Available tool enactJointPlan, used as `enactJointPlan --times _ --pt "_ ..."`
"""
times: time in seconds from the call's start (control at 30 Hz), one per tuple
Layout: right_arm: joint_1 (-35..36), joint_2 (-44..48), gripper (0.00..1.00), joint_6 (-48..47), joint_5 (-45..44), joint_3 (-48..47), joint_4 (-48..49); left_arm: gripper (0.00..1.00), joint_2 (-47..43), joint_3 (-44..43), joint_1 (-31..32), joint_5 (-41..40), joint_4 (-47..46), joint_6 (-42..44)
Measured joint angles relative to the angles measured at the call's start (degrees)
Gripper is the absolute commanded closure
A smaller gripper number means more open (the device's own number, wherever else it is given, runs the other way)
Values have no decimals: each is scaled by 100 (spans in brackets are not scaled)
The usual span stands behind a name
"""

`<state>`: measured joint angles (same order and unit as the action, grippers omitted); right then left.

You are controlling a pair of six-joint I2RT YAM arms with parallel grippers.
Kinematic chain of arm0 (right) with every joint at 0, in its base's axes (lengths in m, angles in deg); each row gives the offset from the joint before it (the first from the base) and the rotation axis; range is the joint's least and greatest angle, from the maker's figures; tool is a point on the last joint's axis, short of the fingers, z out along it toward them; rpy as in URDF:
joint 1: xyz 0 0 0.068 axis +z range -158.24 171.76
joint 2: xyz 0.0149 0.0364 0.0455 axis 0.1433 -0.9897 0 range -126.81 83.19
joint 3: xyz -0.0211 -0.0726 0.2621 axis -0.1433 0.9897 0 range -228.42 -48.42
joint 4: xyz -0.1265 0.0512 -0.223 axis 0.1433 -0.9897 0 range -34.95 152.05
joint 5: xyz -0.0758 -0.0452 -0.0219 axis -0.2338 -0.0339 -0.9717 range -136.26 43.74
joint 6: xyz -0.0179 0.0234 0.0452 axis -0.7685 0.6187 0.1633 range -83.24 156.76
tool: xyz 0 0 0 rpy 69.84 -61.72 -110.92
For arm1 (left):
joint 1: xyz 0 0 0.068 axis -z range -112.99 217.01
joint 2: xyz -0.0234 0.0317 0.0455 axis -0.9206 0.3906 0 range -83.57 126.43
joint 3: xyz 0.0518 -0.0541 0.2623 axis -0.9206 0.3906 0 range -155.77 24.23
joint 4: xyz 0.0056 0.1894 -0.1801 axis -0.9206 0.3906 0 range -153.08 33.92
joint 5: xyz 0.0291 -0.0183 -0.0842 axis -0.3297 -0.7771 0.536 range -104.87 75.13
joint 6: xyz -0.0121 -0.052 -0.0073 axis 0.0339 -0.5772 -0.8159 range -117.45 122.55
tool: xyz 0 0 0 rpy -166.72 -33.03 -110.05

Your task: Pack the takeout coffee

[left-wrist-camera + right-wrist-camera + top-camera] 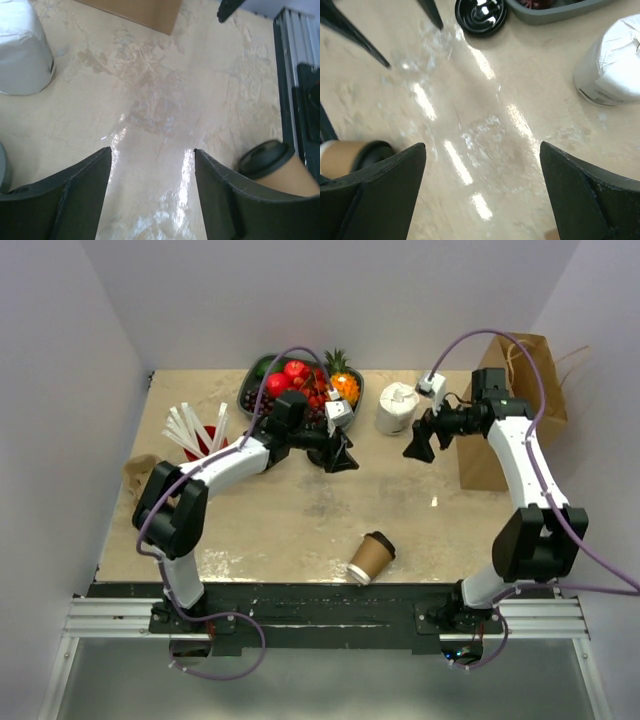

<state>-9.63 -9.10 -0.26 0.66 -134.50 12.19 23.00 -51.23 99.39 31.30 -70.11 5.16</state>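
The takeout coffee [372, 557], a brown paper cup with a black lid, lies on its side near the table's front edge, lid end pointing back right. It shows at the lower right of the left wrist view [280, 170] and at the lower left of the right wrist view [347, 155]. My left gripper [341, 457] [152, 150] hovers open over bare table near the middle back, well behind the cup. My right gripper [419, 446] [482, 145] is wide open beside it, also holding nothing. The brown paper bag [512, 410] [140, 12] stands at the right.
A grey tray of fruit [262, 370] [555, 12] sits at the back. A white wrapped roll [397, 408] [22, 50] [615, 60] stands between tray and bag. A loose black lid [481, 15] lies by the tray. A red cup with white straws [203, 435] and a brown cup [140, 472] carrier are on the left.
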Motion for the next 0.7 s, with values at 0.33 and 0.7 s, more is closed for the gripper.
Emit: enactJointPlan --times 0.33,0.7 --pt "1633 1937 1 -4616 -890 2249 -1871 28 -1810 1432 173 -525 1303 841" --pt "3462 2277 2 -6365 -1316 2739 -2592 29 -1690 1991 -487 -1670 966 -9"
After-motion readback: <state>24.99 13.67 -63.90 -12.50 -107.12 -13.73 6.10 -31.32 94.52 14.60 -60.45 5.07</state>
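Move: The tipped-over coffee cup lies near the table's front edge, about 24 cm back and 12 cm left of the right hand, some 15 cm below it. From that hand, the white roll stands roughly 13 cm ahead and 6 cm left, and the loose black lid lies about 5 cm ahead and 26 cm left, both well below. From the left hand, the cup is about 22 cm back, 5 cm right and 11 cm lower. Open right hand swoops some 24 cm back and down towards coffee cup, turning counter-clockwise; left hand veers left. ##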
